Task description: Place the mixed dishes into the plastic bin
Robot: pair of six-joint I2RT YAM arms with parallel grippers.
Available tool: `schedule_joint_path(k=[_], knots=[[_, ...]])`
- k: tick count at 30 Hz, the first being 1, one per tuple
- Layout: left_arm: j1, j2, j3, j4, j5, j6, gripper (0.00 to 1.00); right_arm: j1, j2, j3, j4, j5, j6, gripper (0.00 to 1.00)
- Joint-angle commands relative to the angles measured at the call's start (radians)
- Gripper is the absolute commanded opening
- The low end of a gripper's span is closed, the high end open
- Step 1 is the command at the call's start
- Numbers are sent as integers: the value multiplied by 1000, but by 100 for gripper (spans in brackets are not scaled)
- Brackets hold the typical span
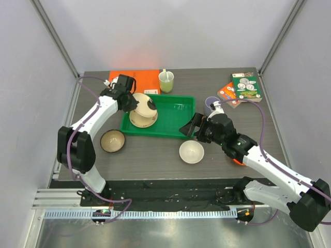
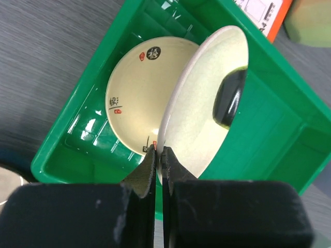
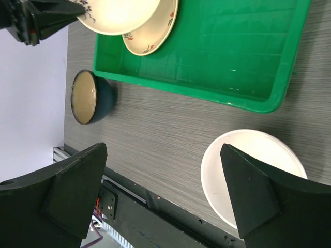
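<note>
My left gripper (image 2: 159, 155) is shut on the rim of a cream plate (image 2: 201, 113), holding it tilted on edge above the green plastic bin (image 2: 269, 103). A second cream plate (image 2: 139, 93) lies flat in the bin's left end (image 1: 176, 124). My right gripper (image 3: 163, 150) is open and holds nothing. It hovers over the table by the white bowl (image 3: 258, 144), near the bin's front right corner (image 1: 190, 129). A brown bowl (image 1: 112, 140) sits left of the bin. A lavender cup (image 1: 210, 103) and an orange-red bowl (image 1: 238, 161) peek out from behind my right arm.
A yellow-green cup with a spoon (image 1: 166, 81) and a flat orange board (image 1: 137, 79) stand behind the bin. Printed cards (image 1: 246, 86) lie at the back right. Grey walls close in the table on three sides.
</note>
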Motion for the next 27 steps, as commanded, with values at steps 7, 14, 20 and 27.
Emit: schedule_joint_path(k=[7,14,20,27], knots=[[0,-31,-107,133,14,-3,0,-18,-33,-1,-15,-16,-16,98],[0,54,-70,105,44,9,0,-27,-32,8,-18,-19,-24,98],[0,65,-85,133,63,-3,0,-41,-27,17,-27,-27,-35,98],[0,109,-76,105,89,18,0,-50,-21,19,-27,-38,-38,98]])
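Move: The left hand already holds a plate by its left edge, over the left part of the green bin. The plate lying in the bin has its middle roughly 10 cm below that hand, 4 cm to its right and 2 cm back. The orange board lies about 12 cm ahead and 1 cm left, the green mug some 11 cm ahead and 15 cm right, and the brown bowl 14 cm back and 10 cm left. From the right hand, the bin plate is about 10 cm ahead and 21 cm left. Downward into the bin, about 6.5 cm, the left hand lowers its plate onto the one lying there, quickly at first, then more slowly, ending about 1 cm back and 1 cm to the right. The wrist tips some 5 degrees further down, and the shut fingers keep their pinch on the plate's edge as its underside comes against the lower plate. ##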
